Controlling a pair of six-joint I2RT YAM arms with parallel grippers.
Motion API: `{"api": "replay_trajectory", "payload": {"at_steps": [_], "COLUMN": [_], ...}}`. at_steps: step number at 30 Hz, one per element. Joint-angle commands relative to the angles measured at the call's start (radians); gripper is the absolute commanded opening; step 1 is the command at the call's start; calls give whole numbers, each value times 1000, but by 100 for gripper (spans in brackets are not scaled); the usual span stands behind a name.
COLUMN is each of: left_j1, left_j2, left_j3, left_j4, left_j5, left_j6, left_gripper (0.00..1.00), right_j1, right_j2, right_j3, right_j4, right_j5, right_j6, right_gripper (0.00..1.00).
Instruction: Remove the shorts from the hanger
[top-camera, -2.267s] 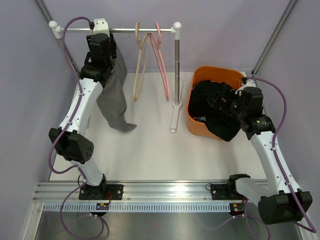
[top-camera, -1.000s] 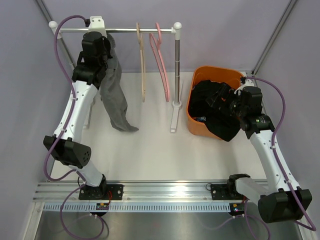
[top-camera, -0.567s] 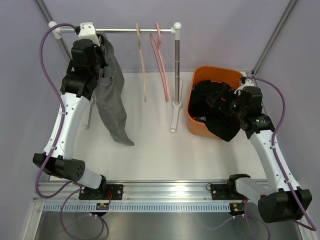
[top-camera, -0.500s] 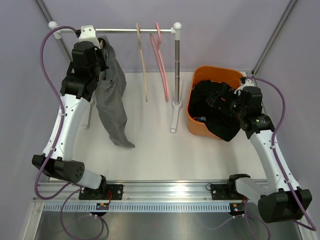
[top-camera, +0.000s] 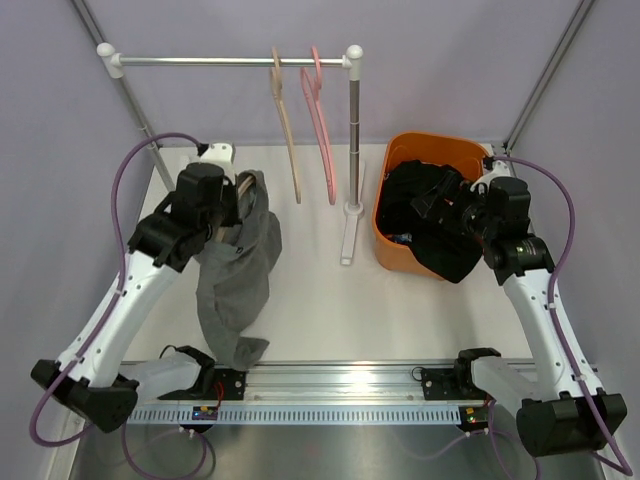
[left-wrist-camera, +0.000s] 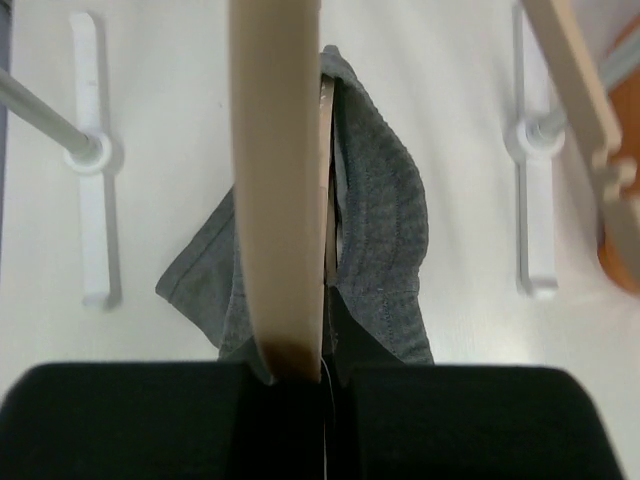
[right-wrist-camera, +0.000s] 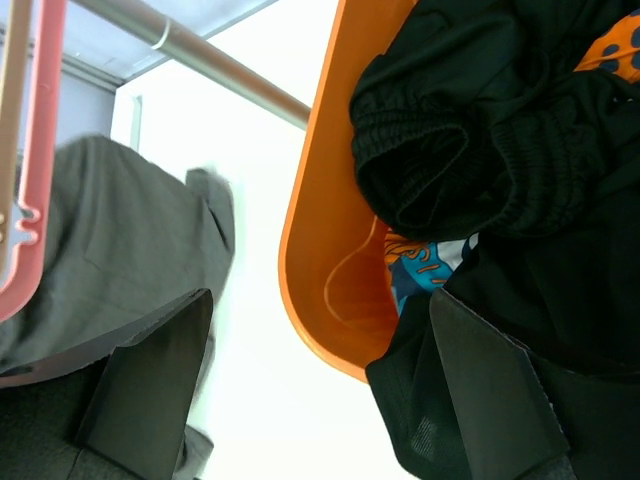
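My left gripper (top-camera: 232, 203) is shut on a tan wooden hanger (left-wrist-camera: 277, 190) that carries the grey shorts (top-camera: 240, 280). It holds them off the rail, over the left of the table. In the left wrist view the grey shorts (left-wrist-camera: 385, 230) drape down the right side of the hanger, and my left gripper (left-wrist-camera: 325, 368) clamps the hanger's near end. The black shorts (top-camera: 435, 225) spill over the orange bin (top-camera: 425, 145). Printed shorts (right-wrist-camera: 425, 265) lie under them. My right gripper (right-wrist-camera: 320, 300) stands open at the bin's rim, holding nothing.
The rail (top-camera: 200, 61) at the back carries a bare tan hanger (top-camera: 285, 110) and a pink hanger (top-camera: 322, 110). The rack's post and white foot (top-camera: 350, 215) stand between the grey shorts and the bin. Purple walls close in both sides.
My left arm has taken the hanger with the grey shorts off the rail and swung it down and toward the near side of the table. The right arm has hardly moved.
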Motion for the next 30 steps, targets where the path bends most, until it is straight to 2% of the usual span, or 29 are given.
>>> {"api": "replay_trajectory", "payload": {"at_steps": [1, 6, 10, 13, 18, 23, 30], "left_j1": [-46, -145, -242, -340, -443, -561, -583], "left_j2": [-133, -204, -244, -270, -279, -218, -120], "left_j3": [-78, -132, -156, -185, -256, -257, -219], "left_j4": [3, -25, -33, -34, 18, 82, 154], "left_j5": [18, 159, 254, 279, 334, 254, 227], "left_j6": [-59, -40, -10, -13, -25, -31, -19], "left_gripper": [0, 0, 0, 0, 0, 0, 0], "right_j1": [-3, 54, 233, 324, 456, 580, 733], "right_j2": [-51, -83, -88, -83, -68, 7, 104], "right_j3": [-4, 7, 30, 34, 40, 73, 120], "right_j4": [-14, -73, -105, -123, -116, -139, -188], "right_j5": [-62, -47, 83, 137, 186, 290, 388], "right_j6": [-13, -14, 5, 30, 85, 108, 116], "right_gripper": [100, 99, 100, 99, 99, 98, 97]}}
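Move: Hanging from the tan hanger already pinched in the left hand, the gray shorts have their middle some 15 cm below that hand and 6 cm back. From the left hand, the open right fingers are about 40 cm right and level ahead; the rack's right post is 24 cm right, 18 ahead. From the right hand, the shorts lie some 40 cm left, 6 back, 12 below; the orange basket is 8 cm ahead and 18 below. Swinging the hanger and shorts in front of the rack, the left hand draws back about 16 cm and right about as far, sinking 7 cm and turning some 45 degrees clockwise, grip kept. The right hand leaves the basket leftward and back, dips slightly and turns counter-clockwise, wide open, towards the shorts' waist end. ##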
